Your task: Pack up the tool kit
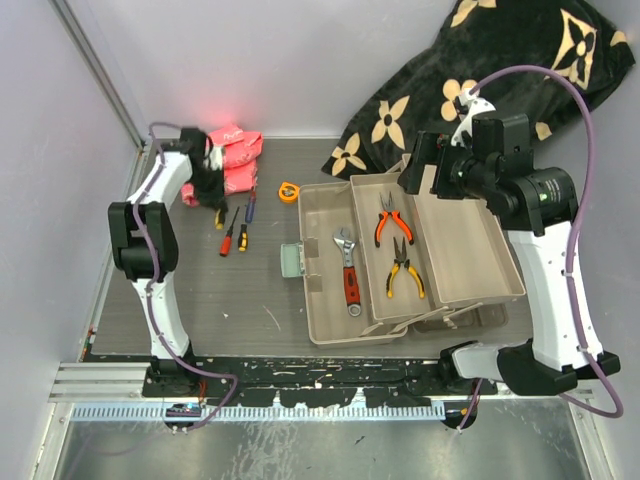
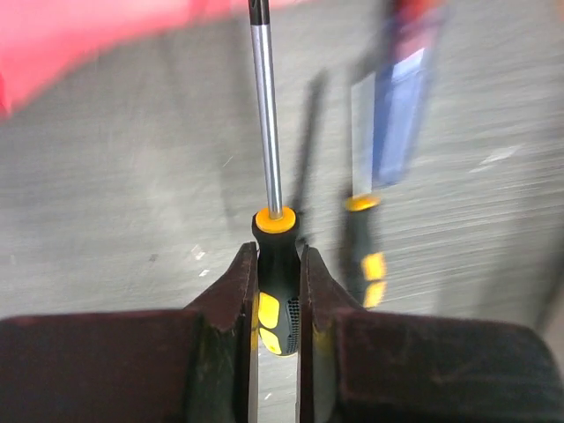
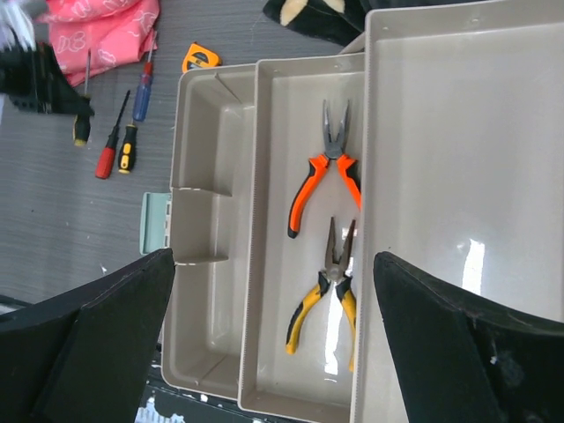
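Note:
The tool kit's beige box (image 1: 330, 325) lies open at centre right. A red wrench (image 1: 347, 272) lies in its left compartment. Orange pliers (image 1: 392, 220) and yellow pliers (image 1: 405, 268) lie in the middle tray (image 3: 273, 370). My left gripper (image 2: 278, 273) is shut on the black-and-yellow handle of a screwdriver (image 2: 277, 247), low over the grey table at the far left (image 1: 215, 200). Two screwdrivers (image 1: 236, 235) and a blue-handled one (image 1: 250, 207) lie beside it. The orange tape measure (image 1: 288, 191) sits left of the box. My right gripper (image 3: 273, 326) hangs open above the trays.
A pink cloth (image 1: 232, 155) lies at the back left, just behind my left gripper. The black flower-patterned blanket (image 1: 470, 70) is heaped at the back right, behind the box. A pale green latch (image 1: 292, 261) sticks out from the box's left side.

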### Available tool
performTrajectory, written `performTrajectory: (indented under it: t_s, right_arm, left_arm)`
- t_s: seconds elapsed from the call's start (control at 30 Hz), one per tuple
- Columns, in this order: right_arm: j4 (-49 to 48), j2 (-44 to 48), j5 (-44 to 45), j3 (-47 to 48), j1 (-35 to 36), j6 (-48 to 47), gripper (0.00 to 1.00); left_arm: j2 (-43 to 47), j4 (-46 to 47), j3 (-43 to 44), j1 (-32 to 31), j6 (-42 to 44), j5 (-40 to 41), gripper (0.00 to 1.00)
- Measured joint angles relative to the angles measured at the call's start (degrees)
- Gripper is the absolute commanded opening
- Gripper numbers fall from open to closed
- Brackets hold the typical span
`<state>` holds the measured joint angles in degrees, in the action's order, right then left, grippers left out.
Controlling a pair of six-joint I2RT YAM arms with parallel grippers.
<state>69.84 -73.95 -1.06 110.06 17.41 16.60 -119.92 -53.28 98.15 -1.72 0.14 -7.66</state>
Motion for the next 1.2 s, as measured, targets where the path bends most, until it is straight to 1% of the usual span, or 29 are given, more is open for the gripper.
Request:
performTrajectory:
  t_s: [0.07, 0.13, 0.2, 0.23, 0.33, 0.43, 0.53, 0.73, 0.87, 0.97, 1.07, 1.2]
  right_arm:
    - [-0.66, -0.79, -1.77, -0.04, 0.0, 0.07, 0.99]
    - [-2.86, -1.68, -4.76, -0.85, 0.0, 0.31, 0.99]
    - [-5.38, -2.47, -7.74, -2.27, 0.0, 0.9, 0.99]
    - [-6.93, -3.1, -9.53, -3.1, 0.0, 1.38, 0.99]
    - [-11.13, -6.1, -13.64, -3.78, 0.44, 2.34, 0.99]
    - [-15.3, -9.11, -16.41, -3.74, 1.55, 2.84, 0.98]
    - [-18.53, -11.26, -18.4, -3.65, 2.8, 3.06, 0.98]
    - [-23.41, -10.97, -19.87, -3.72, 3.61, 3.13, 0.94]
    - [-25.64, -10.01, -20.28, -5.07, 3.61, 3.15, 0.89]
    - [-26.53, -9.92, -20.72, -6.14, 3.63, 3.3, 0.84]
    - [-27.04, -9.94, -20.74, -7.17, 3.65, 3.5, 0.77]
    - [-28.02, -9.94, -20.2, -7.43, 3.65, 3.8, 0.62]
  left_arm:
    - [0.52, -0.09, 6.75, -0.94, -2.67, -4.72, 0.0]
    - [1.79, 1.75, 14.49, -3.1, -6.27, -10.47, 0.0]
    - [3.3, 5.53, 20.13, -5.92, -10.69, -15.69, 0.0]
    - [4.37, 8.87, 23.28, -8.22, -14.16, -19.21, 0.0]
    - [6.54, 17.18, 27.87, -14.56, -21.77, -26.93, 0.0]
    - [7.34, 24.83, 29.03, -20.74, -28.61, -33.4, 0.0]
    - [6.8, 29.0, 29.03, -24.44, -33.51, -37.29, 0.0]
    - [5.2, 33.4, 28.65, -25.68, -39.36, -40.39, 0.0]
    - [5.14, 34.84, 28.33, -26.08, -41.16, -41.11, 0.0]
    - [5.14, 36.15, 28.0, -26.86, -42.14, -41.62, 0.0]
    - [5.14, 37.03, 27.58, -27.91, -43.06, -42.07, 0.0]
    - [5.2, 37.86, 26.27, -29.03, -43.56, -42.62, 0.0]
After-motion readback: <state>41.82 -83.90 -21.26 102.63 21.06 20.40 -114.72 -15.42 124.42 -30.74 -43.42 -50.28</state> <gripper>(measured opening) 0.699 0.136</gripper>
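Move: The left gripper, low over the table, already holds a black-and-yellow screwdriver by its handle. The open right gripper waits about 47 cm to its right, 13 cm back and 33 cm higher; on the way, the tape measure lies 16 cm right and 6 cm ahead, the orange pliers 38 cm right, 3 cm back and 3 cm above. From the right gripper, the screwdriver is about 47 cm left, 15 cm ahead, 33 cm below. Swing the left gripper quickly up and right, some 35 cm each way, first bulging forward, then drawing back, keeping the screwdriver gripped and turning the fingers from pointing down to pointing right, over the tool box. Meanwhile bring the right gripper about 11 cm left and 7 cm forward until its fingers straddle the handle, then start closing them without completing the grip. ##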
